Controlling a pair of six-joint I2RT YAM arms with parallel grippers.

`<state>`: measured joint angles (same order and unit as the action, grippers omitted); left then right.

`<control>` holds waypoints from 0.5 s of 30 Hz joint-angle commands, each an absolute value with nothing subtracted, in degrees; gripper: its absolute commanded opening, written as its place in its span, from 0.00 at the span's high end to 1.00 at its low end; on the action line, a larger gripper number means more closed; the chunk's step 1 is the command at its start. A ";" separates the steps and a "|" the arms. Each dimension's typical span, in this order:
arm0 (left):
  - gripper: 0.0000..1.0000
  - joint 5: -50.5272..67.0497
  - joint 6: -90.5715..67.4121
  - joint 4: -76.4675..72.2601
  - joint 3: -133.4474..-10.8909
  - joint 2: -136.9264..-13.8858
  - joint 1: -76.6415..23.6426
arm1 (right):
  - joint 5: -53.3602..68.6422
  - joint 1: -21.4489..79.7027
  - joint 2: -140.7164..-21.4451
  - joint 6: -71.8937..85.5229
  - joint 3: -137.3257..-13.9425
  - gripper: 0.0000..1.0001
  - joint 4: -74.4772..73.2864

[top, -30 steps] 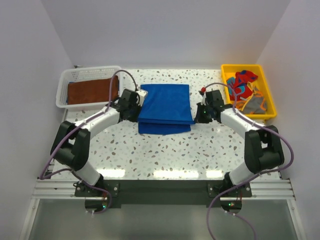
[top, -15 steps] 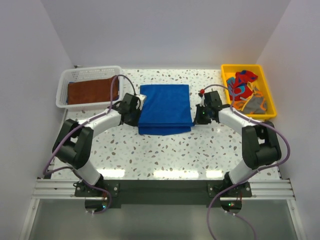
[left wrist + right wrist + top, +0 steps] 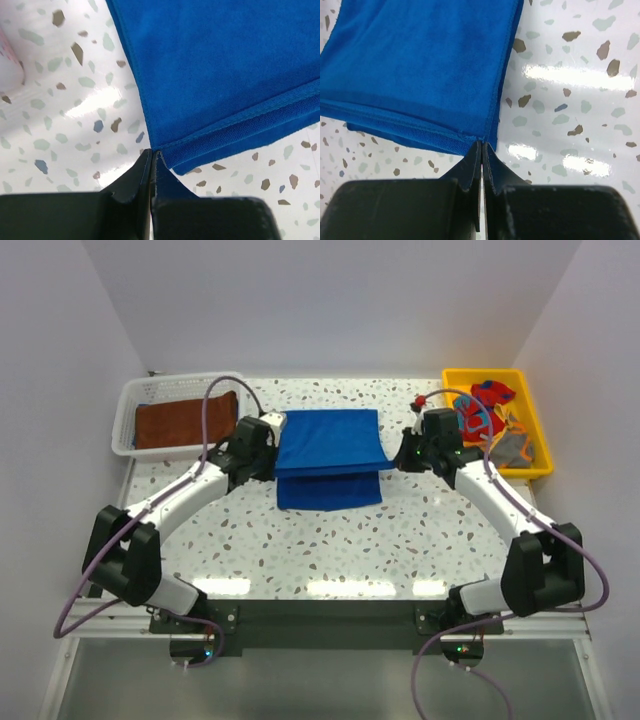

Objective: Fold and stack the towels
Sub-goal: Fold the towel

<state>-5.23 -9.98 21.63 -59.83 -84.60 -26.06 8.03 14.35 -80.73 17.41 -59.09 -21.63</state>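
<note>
A royal blue towel (image 3: 330, 443) lies in the middle of the table, its upper layer raised off a lower layer (image 3: 330, 492) that shows below it. My left gripper (image 3: 277, 452) is shut on the upper layer's near left corner (image 3: 165, 150). My right gripper (image 3: 393, 462) is shut on its near right corner (image 3: 480, 136). In both wrist views the black fingertips (image 3: 145, 165) (image 3: 472, 160) meet pinched at the hemmed edge. A folded rust-brown towel (image 3: 185, 423) lies in the white basket (image 3: 135, 398). A red towel with blue patches (image 3: 483, 405) and an orange and grey one (image 3: 510, 447) lie crumpled in the yellow tray (image 3: 480, 374).
The basket stands at the far left of the speckled table (image 3: 330, 540), the tray at the far right. White walls close in the back and both sides. Cables loop over both arms.
Both grippers have moved up and toward the far side with the towel's near corners. The upper layer's near edge has drawn back, showing more of the lower layer.
</note>
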 commanded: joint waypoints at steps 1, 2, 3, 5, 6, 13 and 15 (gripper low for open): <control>1.00 -8.18 -11.69 23.47 -55.21 -84.20 -26.54 | 3.87 13.36 -80.06 18.46 -55.64 1.00 -22.50; 1.00 -7.91 -12.39 22.86 -54.33 -84.37 -26.89 | 3.95 13.27 -80.42 18.72 -54.85 1.00 -22.15; 1.00 -7.30 -12.74 21.55 -52.92 -85.07 -27.07 | 3.96 13.36 -80.85 18.72 -53.45 1.00 -21.71; 1.00 -7.03 -14.05 20.31 -51.69 -86.13 -27.51 | 4.30 13.36 -82.69 19.33 -52.04 1.00 -19.61; 1.00 -6.86 -14.32 19.43 -51.16 -86.74 -27.60 | 4.83 13.36 -83.49 19.51 -51.42 1.00 -19.16; 1.00 -7.65 -15.82 17.84 -49.66 -90.97 -27.86 | 5.45 13.45 -89.12 19.51 -50.36 1.00 -17.05; 1.00 -7.73 -16.17 17.93 -49.40 -90.97 -28.12 | 5.36 13.53 -90.00 19.25 -50.36 1.00 -17.05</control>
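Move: Each closed gripper holds a near corner of the blue towel's raised top layer. The left hand's goal, the lower layer's near-left corner, lies about 6 cm back, 1 cm right and 11 cm below; the right's, the near-right corner, about 5 cm back, 2 cm left and 13 cm below. The white bin's middle is some 20 cm ahead and 22 cm left of the left hand; the yellow bin's, 18 cm ahead and 26 cm right of the right hand. Down and back together, both hands bring the held edge of the blue towel's upper layer towards the near edge of the layer beneath, sinking about 9 to 10 cm while drawing back some 4 cm and slowing at the end. The wrists tip 12 to 15 degrees further down, and the shut fingers keep their pinch on the two corners. ##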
